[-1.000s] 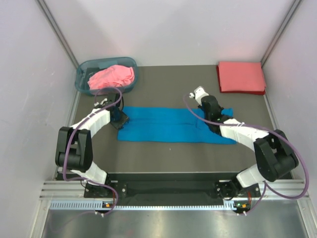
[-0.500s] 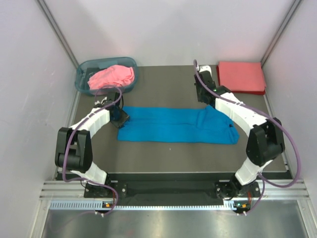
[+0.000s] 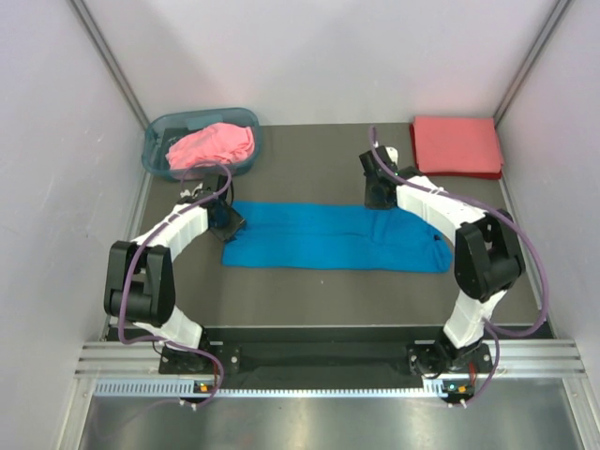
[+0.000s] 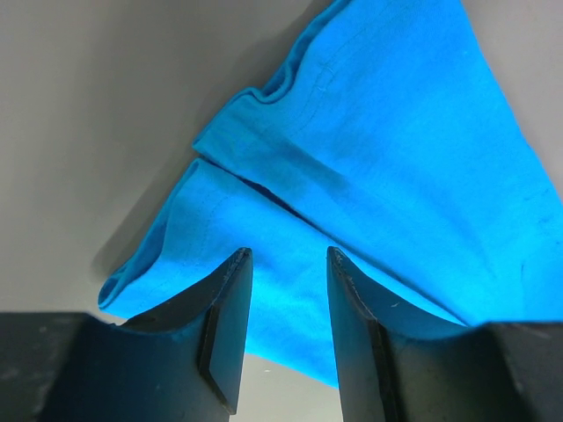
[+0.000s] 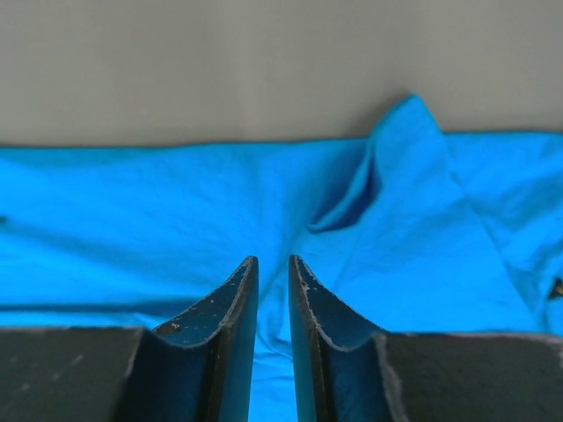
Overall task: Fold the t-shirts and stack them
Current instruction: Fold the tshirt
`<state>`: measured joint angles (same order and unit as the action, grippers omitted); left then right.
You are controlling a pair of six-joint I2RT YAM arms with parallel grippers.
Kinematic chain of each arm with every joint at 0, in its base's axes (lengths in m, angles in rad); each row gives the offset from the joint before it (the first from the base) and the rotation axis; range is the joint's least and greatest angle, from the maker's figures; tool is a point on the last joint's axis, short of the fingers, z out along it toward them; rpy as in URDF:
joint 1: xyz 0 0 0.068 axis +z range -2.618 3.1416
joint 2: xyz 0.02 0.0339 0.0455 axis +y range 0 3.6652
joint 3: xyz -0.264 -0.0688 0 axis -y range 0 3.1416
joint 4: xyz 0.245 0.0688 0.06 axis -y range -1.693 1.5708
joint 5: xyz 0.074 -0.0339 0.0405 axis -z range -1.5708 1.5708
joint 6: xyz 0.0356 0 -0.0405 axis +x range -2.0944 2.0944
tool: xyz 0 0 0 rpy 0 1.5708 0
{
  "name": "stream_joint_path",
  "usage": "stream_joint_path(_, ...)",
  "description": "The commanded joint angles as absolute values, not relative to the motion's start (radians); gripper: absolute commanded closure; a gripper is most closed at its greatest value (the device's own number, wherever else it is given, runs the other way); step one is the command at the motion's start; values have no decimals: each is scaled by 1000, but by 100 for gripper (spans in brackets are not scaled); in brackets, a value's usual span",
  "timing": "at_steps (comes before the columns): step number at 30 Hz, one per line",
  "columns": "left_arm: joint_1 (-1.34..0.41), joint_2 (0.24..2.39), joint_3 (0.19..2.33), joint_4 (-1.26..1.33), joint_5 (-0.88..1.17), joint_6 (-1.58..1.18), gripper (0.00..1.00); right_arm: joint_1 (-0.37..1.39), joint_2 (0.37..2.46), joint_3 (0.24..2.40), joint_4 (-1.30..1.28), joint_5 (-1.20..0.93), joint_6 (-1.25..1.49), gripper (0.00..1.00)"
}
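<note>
The bright blue t-shirt point(image 3: 319, 239) lies folded in a long strip across the middle of the table. My left gripper point(image 3: 228, 221) is open over its left end, with cloth point(image 4: 396, 149) and bare table showing between its jaws point(image 4: 286, 255). My right gripper point(image 3: 379, 197) is at the far edge of the shirt's right part. Its jaws point(image 5: 273, 259) are nearly closed, with nothing held between them. The pink t-shirt point(image 3: 211, 145) lies crumpled in the basket. The coral-red t-shirt point(image 3: 457, 145) lies folded at the back right.
The translucent blue-grey basket point(image 3: 150, 145) stands at the back left corner. Pale walls enclose the table on three sides. A raised fold of blue cloth point(image 5: 387, 141) stands just beyond my right jaws.
My right arm has swung from over the shirt's right part out toward the back and then to the shirt's far edge. The shirt's right end has bunched slightly. The left arm has not moved.
</note>
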<state>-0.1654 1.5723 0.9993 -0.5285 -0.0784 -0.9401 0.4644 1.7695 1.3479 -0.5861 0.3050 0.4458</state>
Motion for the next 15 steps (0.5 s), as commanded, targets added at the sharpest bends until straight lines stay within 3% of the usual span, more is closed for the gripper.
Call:
stream_joint_path(1,-167,1558,1017,-500,-69,-939,56,472,1798,1362,-508,255,431,79)
stream_joint_path(8,-167,1574,1023,-509,-77,-928,55,454,1874,1348,-572,285,397,78)
stream_joint_path(15,-167,1568,1020,-514,-87,-928,56,449,1718,1175,-589,405,416,81)
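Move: The right part of the blue t-shirt strip, where the loose flap is being laid, has its middle about 5 cm back from the right hand, 7 cm to its right and 9 cm below. The strip's bunched right edge lies about 7 cm back and 14 cm to the right of that hand. The red folded stack is some 18 cm ahead and 19 cm to its right. From the left hand, the strip's right part is roughly 40 cm to the right, 1 cm back and 5 cm lower. Down first, then down, back and to the right, the right hand sinks about 6 cm towards the blue strip, ending some 3 cm nearer its base. The fingers tip about 10 degrees steeper and stay nearly shut, keeping a fold of the t-shirt between their tips. ##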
